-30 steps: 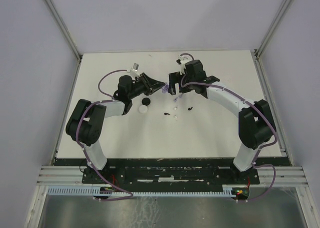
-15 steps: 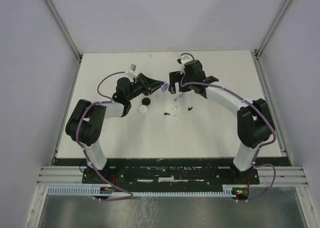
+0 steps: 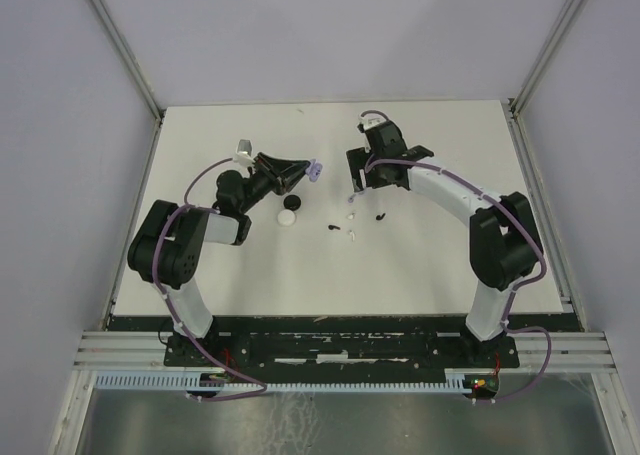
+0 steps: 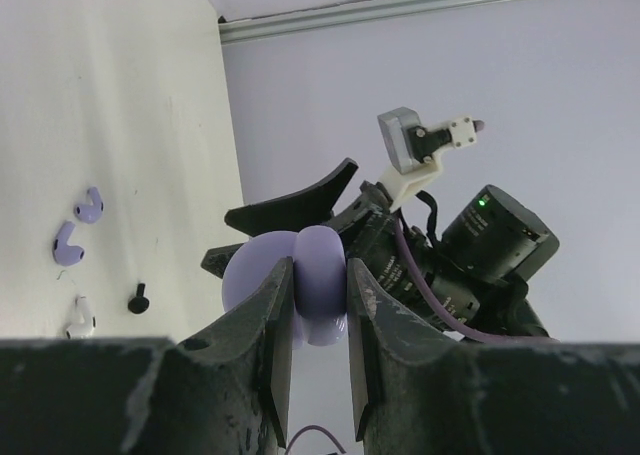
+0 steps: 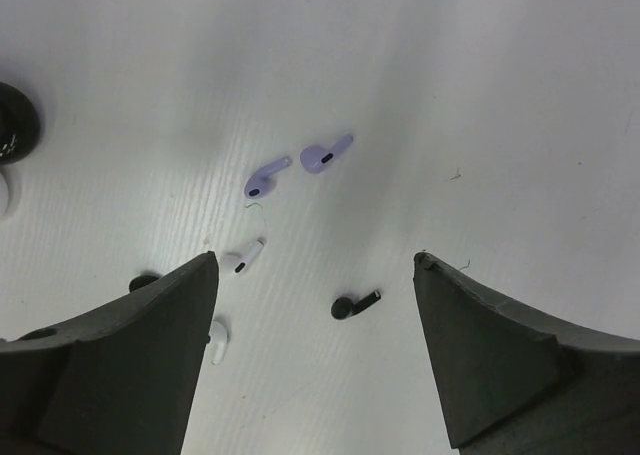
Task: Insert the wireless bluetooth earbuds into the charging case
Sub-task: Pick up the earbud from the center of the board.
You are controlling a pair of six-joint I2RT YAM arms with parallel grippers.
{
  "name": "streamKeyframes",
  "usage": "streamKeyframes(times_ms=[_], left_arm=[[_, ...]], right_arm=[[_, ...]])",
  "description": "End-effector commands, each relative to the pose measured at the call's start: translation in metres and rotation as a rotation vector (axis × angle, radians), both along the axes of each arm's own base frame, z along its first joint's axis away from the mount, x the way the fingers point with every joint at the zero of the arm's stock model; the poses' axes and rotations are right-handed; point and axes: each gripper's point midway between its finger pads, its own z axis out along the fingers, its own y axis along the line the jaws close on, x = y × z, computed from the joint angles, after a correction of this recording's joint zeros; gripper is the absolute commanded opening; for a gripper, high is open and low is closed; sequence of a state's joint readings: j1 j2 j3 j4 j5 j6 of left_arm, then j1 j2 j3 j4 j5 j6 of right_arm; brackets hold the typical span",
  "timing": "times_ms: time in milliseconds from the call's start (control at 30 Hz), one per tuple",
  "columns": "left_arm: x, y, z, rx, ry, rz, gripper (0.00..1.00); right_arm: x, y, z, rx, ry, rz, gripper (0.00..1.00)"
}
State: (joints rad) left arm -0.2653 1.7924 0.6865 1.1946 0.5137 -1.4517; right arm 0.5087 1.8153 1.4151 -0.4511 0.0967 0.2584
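My left gripper point(image 3: 308, 172) is shut on the lilac charging case point(image 4: 300, 271), held above the table; its two rounded halves show between the fingers point(image 4: 272, 320). My right gripper point(image 5: 315, 265) hangs open over the earbuds with nothing between its jaws. Below it lie two lilac earbuds point(image 5: 266, 178) point(image 5: 326, 155), two white ones point(image 5: 243, 258) point(image 5: 217, 340) and a black one point(image 5: 354, 304). The top view shows a white earbud point(image 3: 352, 216) and a black earbud point(image 3: 380, 215) just in front of the right gripper point(image 3: 358, 182). The left wrist view has the lilac pair point(image 4: 88, 207) at far left.
A white puck point(image 3: 288, 216) and a black puck point(image 3: 291, 203) lie left of the earbuds, below the left gripper. Another black earbud point(image 3: 330, 226) lies between them and the white ones. Grey walls close the table at back and sides.
The left gripper has drawn back to the left with the case, away from the right gripper. The right gripper has shifted slightly right and down, and stays open.
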Motion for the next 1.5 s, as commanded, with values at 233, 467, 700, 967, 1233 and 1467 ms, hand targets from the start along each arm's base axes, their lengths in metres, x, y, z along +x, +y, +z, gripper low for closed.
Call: streamKeyframes(times_ms=[233,467,700,967,1233,1467], left_arm=[[-0.003,0.005,0.020,-0.077,-0.057,0.006,0.03],[-0.004,0.005,0.017,-0.079,-0.054,0.003,0.03],[-0.005,0.005,0.016,-0.081,-0.051,0.002,0.03],[-0.006,0.007,0.013,-0.084,-0.044,0.002,0.03],[-0.003,0.009,0.016,-0.089,-0.046,0.002,0.03],[-0.001,0.010,0.016,-0.092,-0.042,0.001,0.03]], right_arm=[[0.016,-0.020,-0.012,-0.203,0.023,-0.001,0.86],[0.024,-0.028,-0.028,-0.309,0.047,0.052,0.88],[0.023,-0.022,-0.037,-0.298,0.052,0.094,0.88],[0.029,-0.023,-0.051,-0.335,0.069,0.090,0.88],[0.041,-0.021,-0.062,-0.352,0.066,0.083,0.89],[0.049,-0.015,-0.070,-0.351,0.069,0.087,0.88]])
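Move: The purple earbud that lies farther right of the pair is about 4 cm ahead of the right gripper, 1 cm to its left and roughly 9 cm below. Its purple twin lies some 2 cm nearer and 2 cm left of it. A white earbud is 2 cm back and 3 cm left of the gripper, a black one 2 cm back and 3 cm right. From the left gripper, the first purple earbud is about 4 cm ahead, 8 cm right and 17 cm below. Lower the open right gripper about 8 cm towards the right-hand purple earbud, drifting some 3 cm right in the first half, easing off briefly, then sinking on and edging forward late. Meanwhile roll the wrist some 20 degrees so the left side drops and the fingers no longer lean left, pointing more steeply down. Keep the fingers open and don't close on anything yet. ##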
